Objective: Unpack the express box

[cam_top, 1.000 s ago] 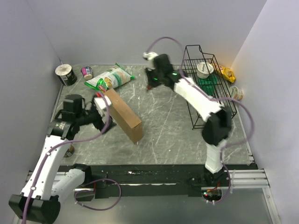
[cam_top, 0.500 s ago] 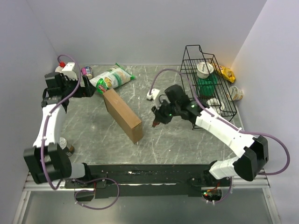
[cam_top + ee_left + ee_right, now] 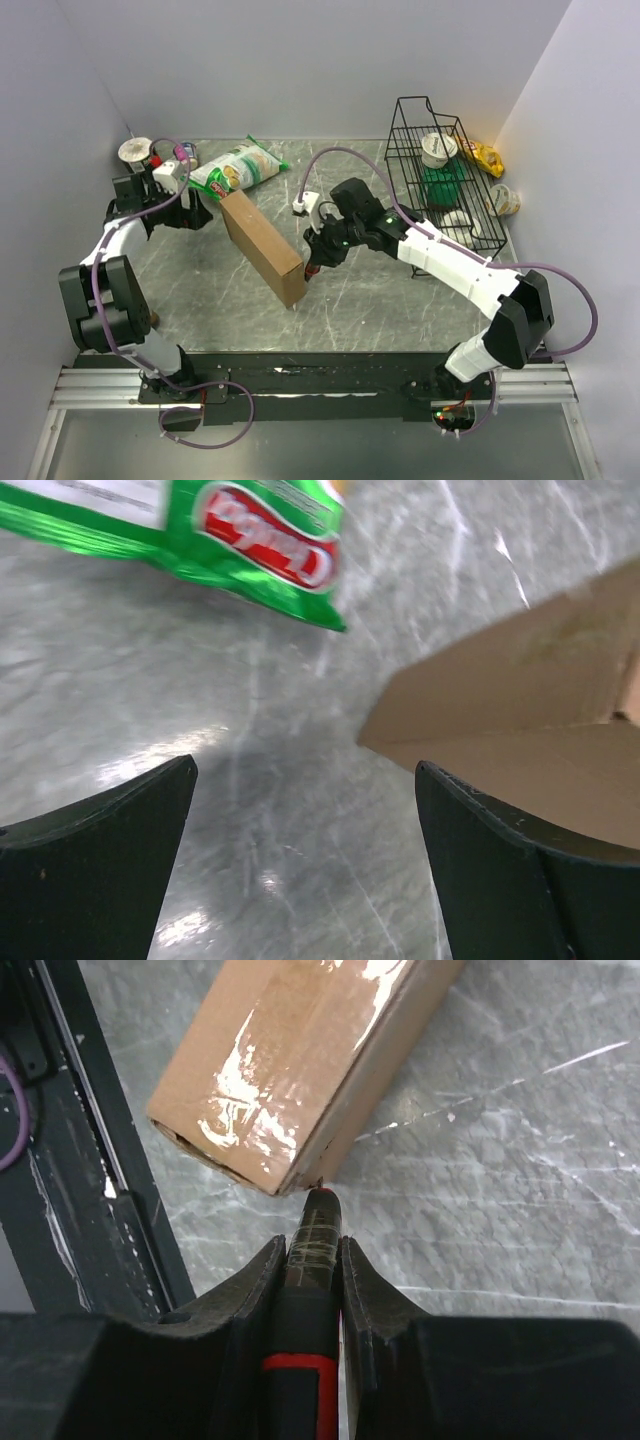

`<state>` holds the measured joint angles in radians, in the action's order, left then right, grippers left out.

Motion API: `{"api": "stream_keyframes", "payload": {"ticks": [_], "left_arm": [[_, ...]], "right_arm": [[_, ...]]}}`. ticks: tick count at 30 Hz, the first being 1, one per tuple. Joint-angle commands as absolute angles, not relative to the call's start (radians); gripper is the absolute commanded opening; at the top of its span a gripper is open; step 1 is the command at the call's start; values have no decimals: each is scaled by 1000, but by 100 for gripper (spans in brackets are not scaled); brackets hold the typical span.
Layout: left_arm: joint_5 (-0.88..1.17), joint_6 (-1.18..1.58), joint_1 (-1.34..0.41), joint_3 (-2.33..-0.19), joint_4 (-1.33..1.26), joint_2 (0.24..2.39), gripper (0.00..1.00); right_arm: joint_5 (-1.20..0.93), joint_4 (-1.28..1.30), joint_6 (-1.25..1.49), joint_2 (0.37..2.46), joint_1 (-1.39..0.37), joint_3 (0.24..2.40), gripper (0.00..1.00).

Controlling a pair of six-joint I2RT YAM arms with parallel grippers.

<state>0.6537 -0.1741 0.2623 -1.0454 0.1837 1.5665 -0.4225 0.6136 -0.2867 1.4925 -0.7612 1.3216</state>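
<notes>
The express box is a plain brown cardboard box standing on its long edge in the middle of the table, its seam taped. My right gripper is shut on a black cutter with a red band. The cutter's tip touches the near lower corner of the box at the taped end. My left gripper is open and empty, low over the table just left of the box's far end; the box's corner shows beyond its right finger.
A green-and-white snack bag lies behind the box, also in the left wrist view. Two cups stand at the back left. A black wire basket with cups and packets stands at the right. The table's front rail is close to the box.
My right gripper has moved toward the front, bringing the cutter's tip to the box's near corner. My left gripper has moved down and toward the back left.
</notes>
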Motion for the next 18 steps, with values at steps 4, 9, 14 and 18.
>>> {"api": "stream_keyframes", "payload": {"ticks": [4,9,14,18], "left_arm": [[876,-333,255,-997,155,1526,96],[966,-446,255,-922,244,1444,97],[996,-511,249,-847,317,1378,96],[977,-537,241,-850,446,1307,95]], "right_arm": [[-377,535,-196,1512,-769,1420,0],[-282,512,-218,1549,-764,1453,0],[-255,497,-218,1598,-741,1512,0],[-193,483,-225,1646,-733,1555,0]]}}
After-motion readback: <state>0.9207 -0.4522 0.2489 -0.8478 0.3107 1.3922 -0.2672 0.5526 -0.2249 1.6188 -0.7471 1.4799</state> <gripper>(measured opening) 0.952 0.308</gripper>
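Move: The box stands on its long edge: its middle is about 14 cm to my left hand's right, 8 cm nearer me and 4 cm lower. The green snack bag lies some 14 cm ahead of that hand and 8 cm right, the pink cup 16 cm ahead and 5 cm left. From my right hand, holding the knife by the box's near end, the box's middle is about 12 cm left, 5 cm ahead and 8 cm below. I draw my open left hand back about 8 cm and 5 cm to the right, turning some 20 degrees clockwise, so it closes in on the box's left side. Meanwhile my right hand keeps hold of the knife and carries it about 6 cm forward past the near corner, along the box's right side, rising slightly and turning about 10 degrees clockwise. ##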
